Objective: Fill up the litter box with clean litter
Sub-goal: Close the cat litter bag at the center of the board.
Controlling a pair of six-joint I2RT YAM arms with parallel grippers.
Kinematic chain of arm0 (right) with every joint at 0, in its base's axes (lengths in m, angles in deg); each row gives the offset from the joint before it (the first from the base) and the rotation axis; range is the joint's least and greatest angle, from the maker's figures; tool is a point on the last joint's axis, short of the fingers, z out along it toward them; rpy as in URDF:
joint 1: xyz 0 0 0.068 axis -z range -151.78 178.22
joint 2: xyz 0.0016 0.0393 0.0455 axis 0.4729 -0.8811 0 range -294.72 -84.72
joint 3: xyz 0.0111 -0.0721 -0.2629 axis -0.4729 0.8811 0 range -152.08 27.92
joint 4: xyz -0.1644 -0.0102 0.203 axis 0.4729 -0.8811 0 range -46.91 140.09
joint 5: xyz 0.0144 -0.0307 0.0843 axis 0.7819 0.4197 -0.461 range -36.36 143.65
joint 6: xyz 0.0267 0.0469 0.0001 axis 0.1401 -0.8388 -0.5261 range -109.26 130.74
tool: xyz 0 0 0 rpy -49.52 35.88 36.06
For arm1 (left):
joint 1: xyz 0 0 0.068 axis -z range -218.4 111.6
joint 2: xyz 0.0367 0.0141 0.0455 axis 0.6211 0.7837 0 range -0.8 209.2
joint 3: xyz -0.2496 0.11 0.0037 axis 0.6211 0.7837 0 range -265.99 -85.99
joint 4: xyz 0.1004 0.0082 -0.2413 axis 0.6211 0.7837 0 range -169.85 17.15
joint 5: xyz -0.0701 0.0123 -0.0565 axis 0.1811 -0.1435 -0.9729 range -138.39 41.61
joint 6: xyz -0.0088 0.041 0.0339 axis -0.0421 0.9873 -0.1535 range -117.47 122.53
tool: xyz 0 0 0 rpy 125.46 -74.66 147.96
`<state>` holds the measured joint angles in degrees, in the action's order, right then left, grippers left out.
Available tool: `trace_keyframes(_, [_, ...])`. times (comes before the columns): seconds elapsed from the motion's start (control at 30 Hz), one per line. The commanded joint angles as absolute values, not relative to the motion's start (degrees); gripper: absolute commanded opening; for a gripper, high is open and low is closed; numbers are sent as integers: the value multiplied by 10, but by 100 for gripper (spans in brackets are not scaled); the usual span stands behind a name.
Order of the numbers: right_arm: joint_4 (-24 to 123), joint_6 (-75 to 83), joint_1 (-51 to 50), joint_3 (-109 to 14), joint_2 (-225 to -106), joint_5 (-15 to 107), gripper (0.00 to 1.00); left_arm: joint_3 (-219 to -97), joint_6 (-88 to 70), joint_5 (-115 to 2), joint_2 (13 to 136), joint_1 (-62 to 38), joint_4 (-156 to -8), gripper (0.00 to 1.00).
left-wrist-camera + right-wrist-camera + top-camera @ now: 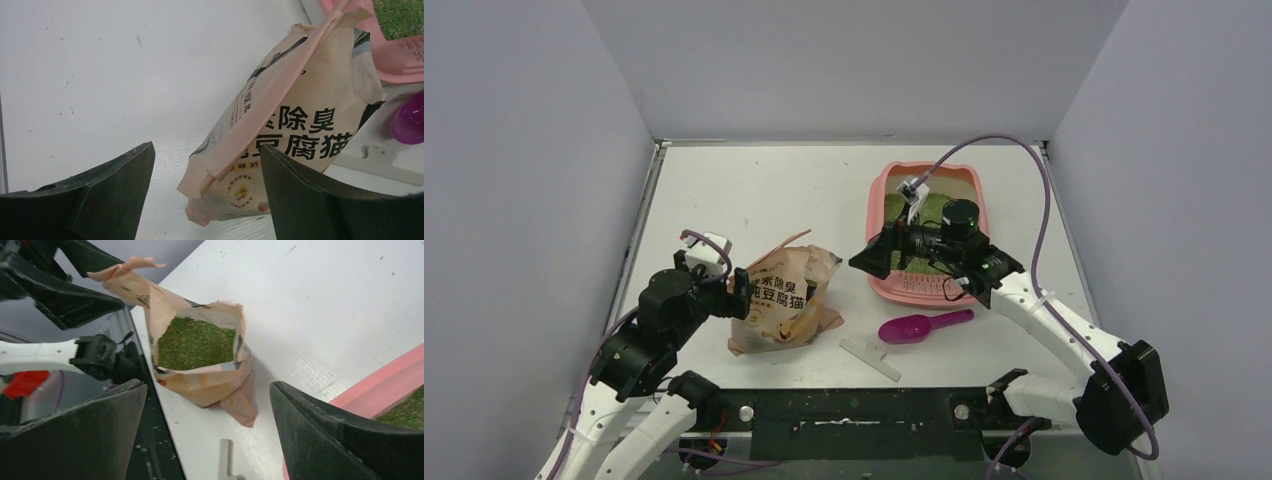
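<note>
The pink litter box [879, 205] sits right of centre with a bed of green litter [895, 206] in it; its rim [380, 385] and litter [406, 412] also show in the right wrist view. A tan litter bag [784, 295] stands open on the table, more green litter [195, 342] inside it. My left gripper [206, 146] is open at the bag's [300, 115] left edge, which lies between the fingers with a gap to the left one. My right gripper [871, 258] hovers open and empty over the box's left rim, facing the bag [210, 382].
A magenta scoop [914, 327] lies on the table in front of the box. A white clip strip [871, 358] lies near the front edge, right of the bag. Grey walls close in the table on three sides.
</note>
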<state>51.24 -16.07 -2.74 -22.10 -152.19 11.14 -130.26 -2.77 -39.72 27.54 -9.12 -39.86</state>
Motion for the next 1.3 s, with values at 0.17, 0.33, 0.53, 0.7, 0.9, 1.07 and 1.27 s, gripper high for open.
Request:
trace_keyframes(0.17, [693,19,-40,-218,-1656,-36,100,-1288,-97,-400,294,-100,-425,64])
trace_keyframes(0.33, [750,50,-65,-213,-1703,-66,100,-1276,-115,-412,298,-112,-439,62])
trace_keyframes(0.53, [793,50,-74,-241,-1772,-71,100,-1260,-126,-418,293,-120,-462,54])
trace_keyframes(0.7, [843,22,-74,-279,-1831,-112,100,-1246,-135,-426,292,-127,-486,50])
trace_keyframes(0.9, [1034,-143,-65,-286,-1877,-176,72,-1260,-142,-490,314,-158,-482,41])
trace_keyframes(1.07, [1286,-357,-44,-275,-1926,-202,33,-1264,-136,-549,318,-207,-483,26])
trace_keyframes(1.27, [1359,-440,-47,-288,-1955,-223,7,-1255,-142,-641,332,-255,-505,5])
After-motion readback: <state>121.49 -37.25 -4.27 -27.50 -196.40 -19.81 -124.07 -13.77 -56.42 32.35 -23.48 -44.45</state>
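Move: The litter bag's left top corner lies about 4 cm below the left hand, 2 cm ahead and 1 to its right; its right rim is 4 ahead, 19 right and 5 below. From the right hand that right rim is some 8 cm left, 2 ahead and 7 down. The clip lies 17 cm back, 1 right; the scoop 9 back, 13 right; the litter box's middle 16 ahead, 15 right, all on the board about 20 to 24 cm below. The bag's top edge is taken from both ends: the left hand sinks about 5 cm around the left corner and closes on it, tipping down and rolling slightly left side down. The right hand travels some 8 cm left, dropping almost 10 before rising about 3 again, swings roughly 30 degrees counter-clockwise, and shuts its wide-open fingers on the right rim. ##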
